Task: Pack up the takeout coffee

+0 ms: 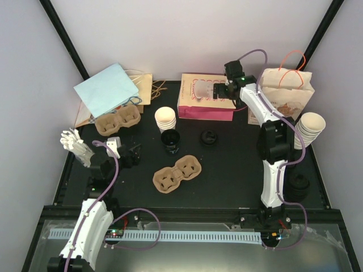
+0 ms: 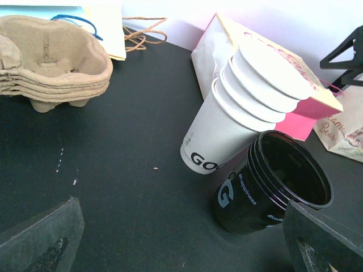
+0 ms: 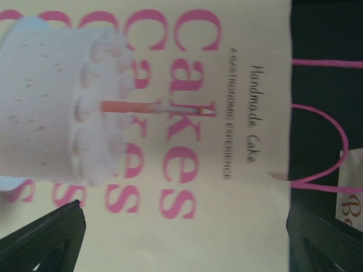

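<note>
A stack of white paper cups (image 1: 165, 119) (image 2: 238, 113) stands mid-table, with a stack of black cups (image 1: 169, 140) (image 2: 272, 181) just in front of it. One cardboard cup carrier (image 1: 177, 174) lies near the centre. A black lid (image 1: 209, 137) sits to the right of the cups. My left gripper (image 1: 126, 150) (image 2: 181, 243) is open and empty, low over the table left of the black cups. My right gripper (image 1: 222, 93) (image 3: 181, 243) hangs open over the flat pink-lettered cake bag (image 1: 205, 96) (image 3: 170, 141), holding nothing.
A stack of carriers (image 1: 117, 120) (image 2: 51, 56) and a blue bag (image 1: 108, 89) lie at the back left. A brown printed bag (image 1: 286, 93), more white cups (image 1: 311, 127) and stacked black lids (image 1: 298, 187) sit on the right. White cutlery (image 1: 74, 141) lies at the left edge.
</note>
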`<state>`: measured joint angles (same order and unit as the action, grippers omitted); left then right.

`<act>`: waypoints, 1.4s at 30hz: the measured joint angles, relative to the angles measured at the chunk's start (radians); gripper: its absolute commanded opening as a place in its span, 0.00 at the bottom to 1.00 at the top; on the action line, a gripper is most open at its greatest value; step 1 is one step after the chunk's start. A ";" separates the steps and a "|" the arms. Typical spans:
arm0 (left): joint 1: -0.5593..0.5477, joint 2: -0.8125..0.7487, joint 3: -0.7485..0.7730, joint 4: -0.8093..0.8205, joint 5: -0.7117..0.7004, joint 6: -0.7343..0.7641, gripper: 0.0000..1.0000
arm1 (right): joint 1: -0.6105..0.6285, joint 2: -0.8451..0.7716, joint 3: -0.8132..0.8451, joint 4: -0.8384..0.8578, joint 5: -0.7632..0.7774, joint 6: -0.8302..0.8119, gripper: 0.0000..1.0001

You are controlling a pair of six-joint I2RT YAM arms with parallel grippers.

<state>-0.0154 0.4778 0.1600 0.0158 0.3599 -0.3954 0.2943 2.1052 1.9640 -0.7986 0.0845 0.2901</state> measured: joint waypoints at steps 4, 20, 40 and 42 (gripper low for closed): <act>0.000 0.000 0.000 0.000 0.000 0.000 0.99 | -0.066 0.015 -0.004 -0.005 -0.055 0.004 1.00; 0.000 0.000 0.000 0.000 0.000 0.000 0.99 | -0.153 0.049 -0.072 0.070 -0.314 0.050 0.96; 0.000 0.000 0.000 0.000 0.000 0.000 0.99 | -0.160 0.014 -0.192 0.247 -0.632 0.144 0.02; 0.000 0.000 0.000 0.000 0.000 0.000 0.99 | -0.160 0.010 -0.192 0.256 -0.645 0.148 0.01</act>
<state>-0.0154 0.4778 0.1600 0.0158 0.3599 -0.3954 0.1341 2.1155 1.7721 -0.5423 -0.5602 0.4385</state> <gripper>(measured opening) 0.989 0.038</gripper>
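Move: Under the right hand, the open edge of the upper panel of the pink cake bag, by the nearer pink handle, lies about 5 cm to the right, 1 cm back and 6 cm down. The cream paper bag stands some 25 cm to the hand's right, 2 cm back; the white cup stack is about 27 cm left and 10 cm back, the black lid 6 cm left and 19 cm back. From the left hand that edge is roughly 25 cm ahead and 44 cm right. The right hand, fingers wide open, swings some 5 cm to the right while sinking to reach the cake bag's mouth, then comes back about 7 cm to the left and sinks further, to about 5 cm below its starting height. On that way back it rolls some 30 degrees, left side up, so that the fingertips swing towards the left, and the fingers shut to pinch the upper panel's edge beside the nearer pink handle as the hand rises again by 2 to 3 cm. ##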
